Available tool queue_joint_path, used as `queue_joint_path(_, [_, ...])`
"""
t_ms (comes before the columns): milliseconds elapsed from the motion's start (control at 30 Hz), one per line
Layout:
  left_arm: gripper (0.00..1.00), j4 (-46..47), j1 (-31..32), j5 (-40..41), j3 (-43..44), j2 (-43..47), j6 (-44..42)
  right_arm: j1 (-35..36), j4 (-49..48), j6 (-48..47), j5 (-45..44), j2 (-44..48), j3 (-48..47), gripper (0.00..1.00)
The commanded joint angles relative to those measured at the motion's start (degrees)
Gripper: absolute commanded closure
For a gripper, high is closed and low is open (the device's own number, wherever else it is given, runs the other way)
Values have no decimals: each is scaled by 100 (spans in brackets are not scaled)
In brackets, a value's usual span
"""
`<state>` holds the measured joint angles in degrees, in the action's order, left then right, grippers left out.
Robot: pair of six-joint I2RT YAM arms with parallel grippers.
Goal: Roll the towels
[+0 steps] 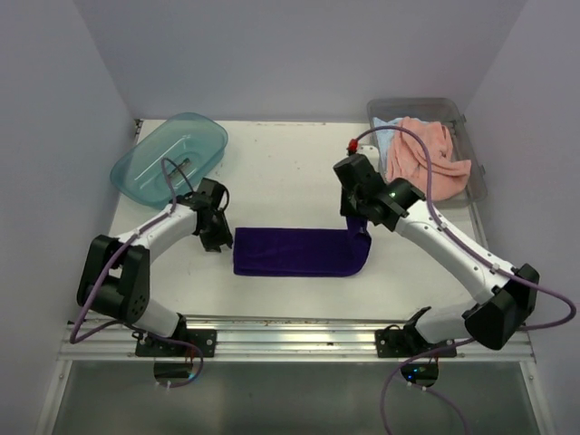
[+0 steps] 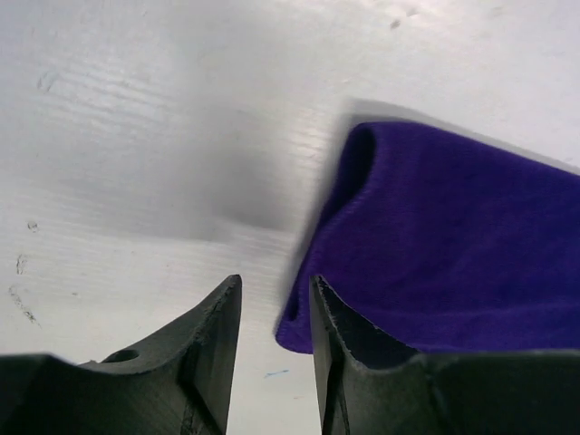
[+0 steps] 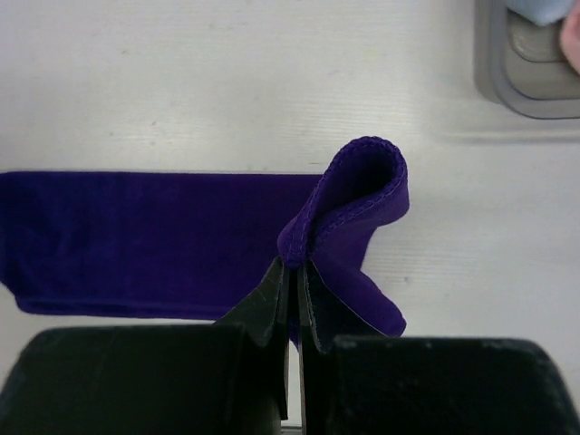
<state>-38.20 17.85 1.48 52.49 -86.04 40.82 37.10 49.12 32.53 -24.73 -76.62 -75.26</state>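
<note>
A dark purple towel lies folded into a long strip across the middle of the table. My right gripper is shut on its right end, which is lifted and curled over into a loop above the strip. My left gripper hovers at the strip's left end, open, with bare table between its fingers. The purple towel's corner lies against the inner side of the right finger. A salmon pink towel and a light blue towel lie bunched in the bin at the back right.
The clear grey plastic bin sits at the back right, its corner showing in the right wrist view. A teal translucent tub stands at the back left. Walls close in the table on three sides.
</note>
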Motion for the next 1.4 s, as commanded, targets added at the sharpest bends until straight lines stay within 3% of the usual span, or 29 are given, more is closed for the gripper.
queue_joint_path(0, [63, 224, -88, -112, -265, -88, -127, 534, -184, 262, -208, -378, -497, 100])
queue_joint_path(233, [82, 629, -88, -385, -503, -369, -100, 1466, -447, 473, 12, -1371, -1130, 100])
queue_joint_path(500, [93, 734, -88, -402, -450, -624, -215, 2029, -702, 614, 267, -2708, -2044, 100])
queue_joint_path(733, [95, 840, -88, -569, -608, -616, -162, 2205, -720, 579, 583, -3614, -2730, 100])
queue_joint_path(1367, [96, 910, -88, -534, -740, -668, -127, 2310, -676, 491, 1101, -4590, -3434, 100])
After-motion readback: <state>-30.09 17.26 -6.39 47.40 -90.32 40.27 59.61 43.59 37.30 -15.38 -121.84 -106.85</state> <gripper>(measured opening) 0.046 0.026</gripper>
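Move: The right hand holds the purple towel's raised right end; the towel's left edge, where that end is taken, lies about 31 cm to its left, 2 cm nearer the base and 20 cm below. The grey bin is roughly 25 cm ahead, 20 cm right and 17 cm below. From the left hand, that left edge lies about 3 cm right, 2 cm ahead and 3 cm down; the teal bin sits some 28 cm ahead and 14 cm left, about level. Keeping its pinch on the towel's right end, the right hand carries it some 27 cm left over the flat part, sinking about 11 cm mostly in the later half while turning some 25 degrees counter-clockwise. The left hand drops about 3 cm beside the left edge, easing slightly back, and shuts, its tips coming onto that edge, then creeps right and tips slightly. ##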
